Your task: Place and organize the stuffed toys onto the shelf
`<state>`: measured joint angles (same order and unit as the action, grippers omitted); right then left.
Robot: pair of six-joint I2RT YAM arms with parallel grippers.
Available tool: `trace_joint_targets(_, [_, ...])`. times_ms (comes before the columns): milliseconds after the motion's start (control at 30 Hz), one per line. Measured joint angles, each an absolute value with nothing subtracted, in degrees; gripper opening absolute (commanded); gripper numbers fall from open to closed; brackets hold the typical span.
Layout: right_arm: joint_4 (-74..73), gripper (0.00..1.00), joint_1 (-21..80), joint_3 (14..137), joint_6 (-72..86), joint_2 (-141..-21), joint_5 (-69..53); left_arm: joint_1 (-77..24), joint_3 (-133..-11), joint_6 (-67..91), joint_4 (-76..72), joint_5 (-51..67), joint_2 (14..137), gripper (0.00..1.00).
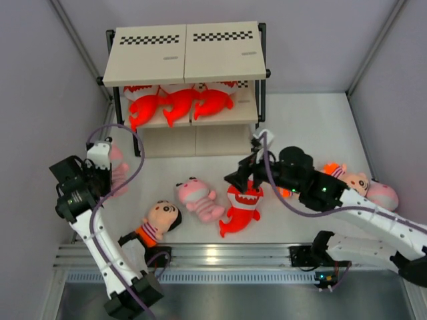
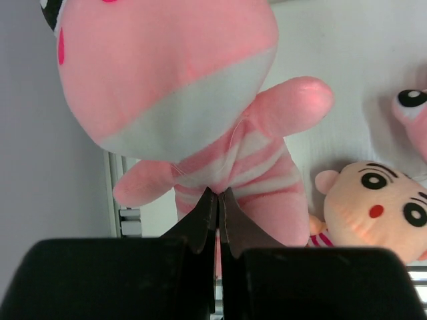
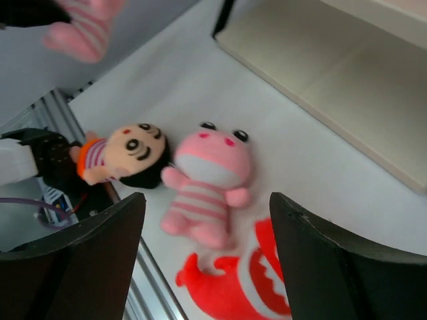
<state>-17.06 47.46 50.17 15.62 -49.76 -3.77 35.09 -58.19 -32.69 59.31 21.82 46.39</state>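
Observation:
My left gripper (image 1: 109,162) is raised at the left side, and its jaws (image 2: 218,192) are shut on the belly of a pink striped toy animal, which hangs off the table. My right gripper (image 1: 241,177) stands open (image 3: 207,197) high above a red-orange shark (image 1: 241,208) that lies on the table, and nothing is between its fingers. Another pink toy animal and a dark-haired boy (image 1: 160,219) lie left of that shark. The shelf (image 1: 183,50) stands at the back, with three sharks (image 1: 179,103) on its middle board.
At the right, behind my right arm, lie a second boy doll (image 1: 352,180) and a pink toy (image 1: 383,195). The shelf's lowest board (image 3: 347,87) is bare where it shows. A metal rail (image 1: 220,255) runs along the near edge. Grey walls close in both sides.

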Motion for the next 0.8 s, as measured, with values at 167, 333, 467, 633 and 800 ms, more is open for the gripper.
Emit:
trace_joint_targets(167, [-8.0,0.75,65.1,63.4,10.7,-66.7,-1.1,35.1,-63.2,-33.4,64.8,27.4,39.2,0.00])
trace_joint_targets(333, [-2.0,0.76,71.0,78.2,9.6,-84.0,-1.0,35.1,-68.3,-33.3,69.1,32.7,35.5,0.00])
trace_joint_targets(467, [0.9,0.77,72.1,83.4,11.2,-91.6,-2.2,35.1,-71.4,-32.0,70.7,38.4,35.1,0.00])
trace_joint_targets(633, [2.3,0.77,72.2,84.8,13.1,-94.9,-2.5,35.1,-74.5,-29.0,71.1,46.5,34.9,0.00])
trace_joint_targets(800, [4.8,0.77,72.2,85.4,14.2,-95.2,-2.1,35.1,-74.8,-27.2,71.2,49.6,34.9,0.00])
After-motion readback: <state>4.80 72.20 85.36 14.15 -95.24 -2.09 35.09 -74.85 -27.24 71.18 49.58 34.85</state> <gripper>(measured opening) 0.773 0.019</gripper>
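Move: Gripped around its body, the pink toy already hangs from the left fingers; the open right gripper is about 41 cm to that hand's right, 2 cm back and 6 cm higher. From the right hand the held toy is some 39 cm left, 3 cm ahead and 5 cm lower. About 20 cm below the right hand lie the red shark, 3 cm right and level, and a second pink toy, 13 cm left, 2 cm ahead. Sweeping about 27 cm left over the second pink toy, rising some 6 cm and drawing 5 cm back, the open right hand turns counter-clockwise until its fingers straddle the held toy's lower body. The left hand keeps its grip and brings the toy to meet it, some 12 cm right and 12 cm up and slightly back, levelling its fingers and turning clockwise. ##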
